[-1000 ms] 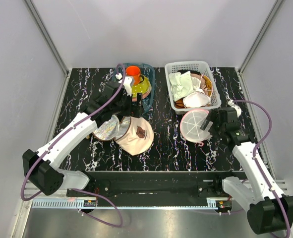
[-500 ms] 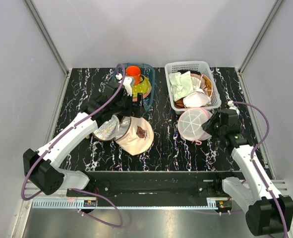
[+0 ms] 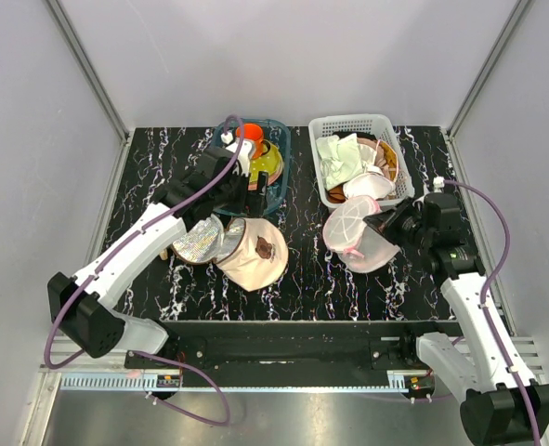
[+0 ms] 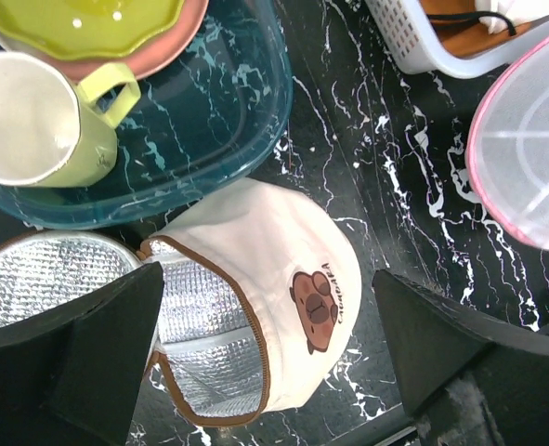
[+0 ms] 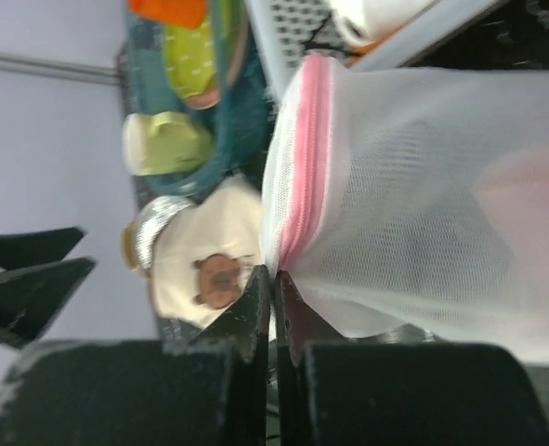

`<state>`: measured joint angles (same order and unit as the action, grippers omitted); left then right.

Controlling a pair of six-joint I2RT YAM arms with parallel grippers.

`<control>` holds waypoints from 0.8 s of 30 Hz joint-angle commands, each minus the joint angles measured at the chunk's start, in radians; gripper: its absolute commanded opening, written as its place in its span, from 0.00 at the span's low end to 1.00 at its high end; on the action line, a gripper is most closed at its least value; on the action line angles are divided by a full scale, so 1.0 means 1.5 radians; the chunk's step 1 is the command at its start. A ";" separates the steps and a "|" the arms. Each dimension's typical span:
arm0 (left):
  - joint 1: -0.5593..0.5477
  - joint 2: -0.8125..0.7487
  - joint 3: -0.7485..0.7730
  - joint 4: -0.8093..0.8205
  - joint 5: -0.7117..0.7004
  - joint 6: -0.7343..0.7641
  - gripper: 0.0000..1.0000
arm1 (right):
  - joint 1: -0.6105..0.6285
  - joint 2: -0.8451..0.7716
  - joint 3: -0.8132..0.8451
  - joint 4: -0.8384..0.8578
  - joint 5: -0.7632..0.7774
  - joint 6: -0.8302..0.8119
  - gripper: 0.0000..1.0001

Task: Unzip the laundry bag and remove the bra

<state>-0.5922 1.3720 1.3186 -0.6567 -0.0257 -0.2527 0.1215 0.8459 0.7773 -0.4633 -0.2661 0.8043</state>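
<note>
The laundry bag (image 3: 353,234), white mesh with a pink zip rim, stands tilted on its edge in front of the basket. It also fills the right wrist view (image 5: 413,177) and shows at the right edge of the left wrist view (image 4: 534,158). My right gripper (image 3: 379,223) (image 5: 274,277) is shut, pinching the bag at the lower end of its pink rim. The bra shows only as a faint pink patch (image 5: 525,200) through the mesh. My left gripper (image 3: 244,190) (image 4: 267,279) hangs wide open above the beige foil-lined bag, holding nothing.
A beige foil-lined bag with a brown bear (image 3: 257,255) (image 4: 293,279) lies open, its silver-lined lid beside it. A teal tub (image 3: 282,158) holds cups and plates. A white basket (image 3: 348,122) at the back holds cloths and a white domed item.
My right gripper has gone from open to shut on the bag's rim and moved up and back. The bag has tipped from lying flat onto its edge, shifting left. The left arm moved slightly.
</note>
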 commanded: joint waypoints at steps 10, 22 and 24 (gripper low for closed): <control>0.000 -0.028 0.042 0.014 0.073 0.056 0.99 | 0.001 0.078 0.053 0.068 -0.136 0.054 0.00; -0.007 0.005 -0.028 0.045 0.197 -0.029 0.99 | 0.001 0.096 0.063 -0.069 0.048 -0.066 0.73; -0.009 0.012 -0.049 0.068 0.242 -0.060 0.99 | 0.001 0.070 0.044 -0.097 0.068 -0.082 0.76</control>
<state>-0.6003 1.3811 1.2934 -0.6403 0.2184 -0.2523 0.1219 1.0309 0.8276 -0.5068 -0.2939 0.7822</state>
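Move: My right hand already holds the laundry bag by its pink zip rim, the bag's middle about 8 cm below and 2 cm back. The counter spot it goes to is some 5 cm left, 2 cm back and 10 cm down; the white basket is about 17 cm ahead, the beige pouch roughly 28 cm left and 3 cm back. From my open left hand that spot lies about 20 cm right, 5 cm back, the pouch just behind and below. My right hand keeps its pinch on the zip rim and swings the laundry bag up and left, about 5 cm up, then reaches forward and dips steeply some 10 cm, opening to let go, before easing back and to the right over the bag. My left hand, still open, first rises a little, then heads right and back towards the bag, about 5 cm, turning some 10 degrees clockwise. ##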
